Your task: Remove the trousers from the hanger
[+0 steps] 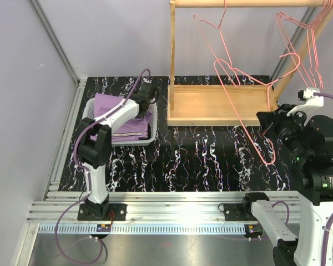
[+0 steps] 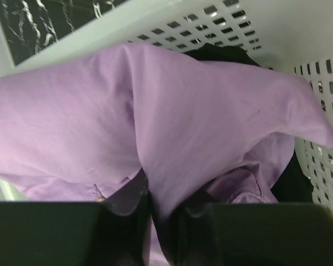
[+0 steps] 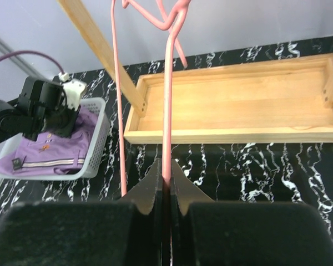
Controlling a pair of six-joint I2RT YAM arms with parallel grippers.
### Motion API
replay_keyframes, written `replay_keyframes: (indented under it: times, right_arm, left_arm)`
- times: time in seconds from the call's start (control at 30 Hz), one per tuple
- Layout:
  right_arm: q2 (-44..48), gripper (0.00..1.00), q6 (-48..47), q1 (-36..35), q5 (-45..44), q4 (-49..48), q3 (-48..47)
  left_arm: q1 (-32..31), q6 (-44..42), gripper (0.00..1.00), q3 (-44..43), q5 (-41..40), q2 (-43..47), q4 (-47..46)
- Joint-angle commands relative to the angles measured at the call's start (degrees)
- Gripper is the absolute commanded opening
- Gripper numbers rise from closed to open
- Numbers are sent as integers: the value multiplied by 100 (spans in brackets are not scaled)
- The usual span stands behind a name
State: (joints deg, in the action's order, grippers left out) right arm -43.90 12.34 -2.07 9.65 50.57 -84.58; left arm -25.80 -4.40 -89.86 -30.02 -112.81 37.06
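The light purple trousers (image 2: 183,111) lie heaped in a white perforated basket (image 2: 172,22), with black trousers (image 2: 225,54) showing under them at the back and right. My left gripper (image 2: 161,206) is down in the basket (image 1: 90,108), its jaws closed on a raised fold of the purple trousers (image 1: 114,108). My right gripper (image 3: 166,178) is shut on the wire of a bare pink hanger (image 3: 167,100), which hangs tilted in front of the wooden rack (image 1: 222,102). From above, the right gripper (image 1: 265,124) sits at the hanger (image 1: 254,124).
The wooden rack's tray (image 3: 233,94) stands at the back on the black marbled table (image 1: 200,160). Other empty pink hangers (image 1: 299,44) hang from the top rail (image 1: 250,3). The basket (image 3: 97,138) is at the back left, near the grey wall.
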Motion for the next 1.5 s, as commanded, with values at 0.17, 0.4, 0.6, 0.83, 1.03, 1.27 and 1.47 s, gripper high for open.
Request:
replay_keyframes:
  times: [0.17,0.4,0.6,0.83,1.03,1.27,1.47]
  right_arm:
    - [-329,0,-390,4,-710,-372,-551]
    - [-549,0,-539,4,-649,-592,-735]
    - [-795,0,-856,13,-533,-654,-1060]
    - [-1076,0,-1172,13,-1140,-916,-1202]
    - [-1620,0,-1506,4,-1263,-1619,-1307]
    - [-2289,0,-2112,4,-1573,-2656,-1219]
    - [-2869,0,-2411,4,-1378,-3342,-1280]
  left_arm:
    - [67,413,46,-189,831,680,505]
    - [84,1090,89,-171,1385,2315,-15]
    - [84,1398,99,-629,1350,3510,486]
    - [75,1969,99,152,1200,5628,618]
    - [75,2022,99,672,1095,6858,1074]
    - [75,1961,99,909,875,7396,1690]
    - [75,1838,99,1436,1155,7722,1734]
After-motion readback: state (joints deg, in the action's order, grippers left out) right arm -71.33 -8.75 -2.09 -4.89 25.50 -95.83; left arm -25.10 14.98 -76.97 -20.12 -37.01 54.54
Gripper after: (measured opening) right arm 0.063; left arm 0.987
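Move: My left fingers, just starting to part, still have the purple trousers in the basket; the trousers' middle is about 9 cm to their left, 1 cm back and 2 below. The basket's middle is some 10 cm left, 2 back, 3 below. My right hand holds an empty pink hanger; the rail's middle stands roughly 30 cm straight ahead, 15 above. Some 28 cm ahead and 5 above, a lone hanger hangs 12 cm left and the hanger bunch 20 right. I spread my left fingers wide to let go of the purple trousers, then lift that hand about 34 cm and draw it back some 25 cm and a little left, clear of the basket, tilting the fingers up and rolling; it sinks a bit at the end. With my right fingers kept shut on the hanger, I carry it forward about 17 cm, slightly up and right, towards the rail, rolling the left side down. ##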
